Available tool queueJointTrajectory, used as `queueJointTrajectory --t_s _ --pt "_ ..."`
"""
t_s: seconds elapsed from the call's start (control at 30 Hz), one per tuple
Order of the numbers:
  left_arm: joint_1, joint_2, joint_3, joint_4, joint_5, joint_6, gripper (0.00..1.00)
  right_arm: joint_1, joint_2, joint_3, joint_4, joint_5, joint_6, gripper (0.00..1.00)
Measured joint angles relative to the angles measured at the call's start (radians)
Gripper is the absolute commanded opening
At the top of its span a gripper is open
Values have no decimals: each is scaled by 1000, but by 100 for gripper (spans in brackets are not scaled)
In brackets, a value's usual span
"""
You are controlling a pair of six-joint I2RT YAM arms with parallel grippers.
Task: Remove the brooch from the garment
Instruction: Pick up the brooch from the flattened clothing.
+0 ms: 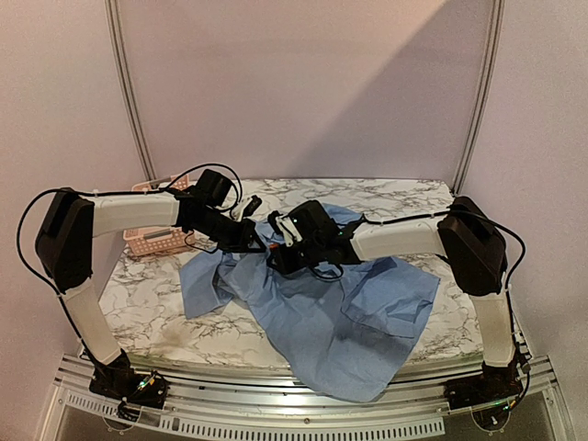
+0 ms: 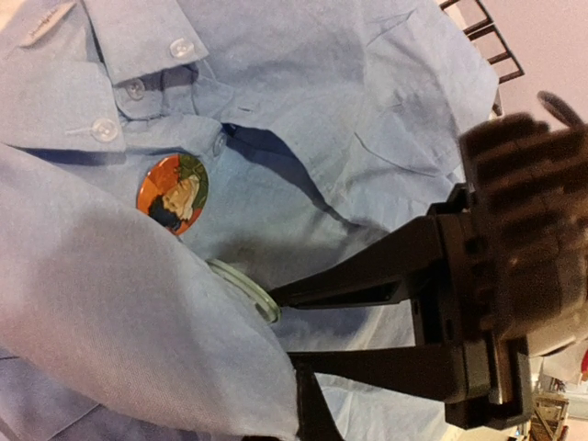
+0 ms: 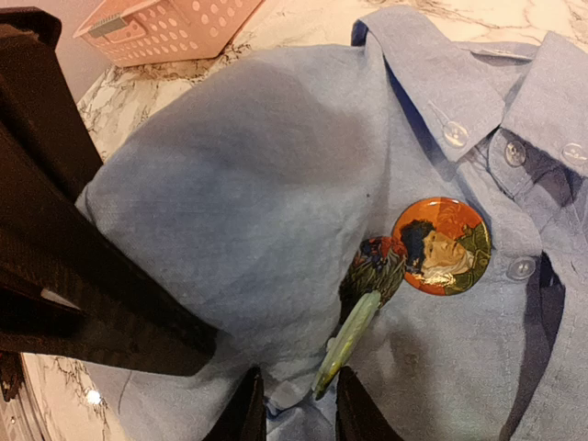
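Note:
The garment (image 1: 331, 312), a light blue shirt, lies spread on the marble table, with both grippers meeting at its collar. An orange portrait brooch (image 3: 441, 245) is pinned below the collar buttons and also shows as the brooch (image 2: 172, 193) in the left wrist view. Beside it sits a dark flowered badge (image 3: 377, 266), and under that a pale green disc (image 3: 347, 340) stands edge-on. My right gripper (image 3: 299, 413) has its jaws apart, the disc's lower edge and some cloth between them. My left gripper (image 2: 287, 329) is shut on a raised fold of the shirt, one tip showing outside the cloth.
A pink plastic basket (image 1: 152, 241) stands at the back left of the table (image 1: 147, 303), just behind the left arm. The shirt's hem hangs over the near edge. A dark wire rack (image 2: 482, 37) shows beyond the shirt in the left wrist view.

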Motion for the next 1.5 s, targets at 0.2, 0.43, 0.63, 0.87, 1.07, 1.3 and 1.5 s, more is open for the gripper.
queueJointTrajectory --t_s 0.2,0.43,0.63,0.87,1.07,1.3,1.5 --pt "0 0 0 0 0 0 0 1 2 1 -2 1 0 25" --pt "-1 0 0 0 1 0 0 1 40 16 -11 19 5 16" --pt "-2 0 0 0 1 0 0 1 50 23 -20 32 5 10" --pt "-2 0 0 0 0 0 0 1 50 23 -19 32 10 0" --pt "-2 0 0 -22 -34 3 0 2 50 21 -13 38 15 0" --pt "-3 0 6 -63 -96 15 11 2 20 -47 37 51 19 0" --pt "-5 0 30 -114 -187 31 39 0 -43 -118 67 44 23 0"
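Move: Just below the right fingertips stands the green-edged brooch, about 2 cm ahead, 1 cm left and 2 cm down from that hand. The dark badge lies roughly 4 cm ahead, 1 cm left and 3 cm down; the orange portrait badge is some 6 cm ahead, level sideways and 4 cm down. From the left hand the green-edged brooch lies about 1 cm ahead, 3 cm right and 5 cm below. Sinking a little over 2 cm onto the green-edged brooch, the right hand closes its part-open fingers and pinches the near edge, then draws off right and back about 2 cm while rising 1 cm. The left hand, still pinching the shirt fold at first, later goes left nearly 3 cm and down, tilting some 10 degrees as its fingers start to open. ##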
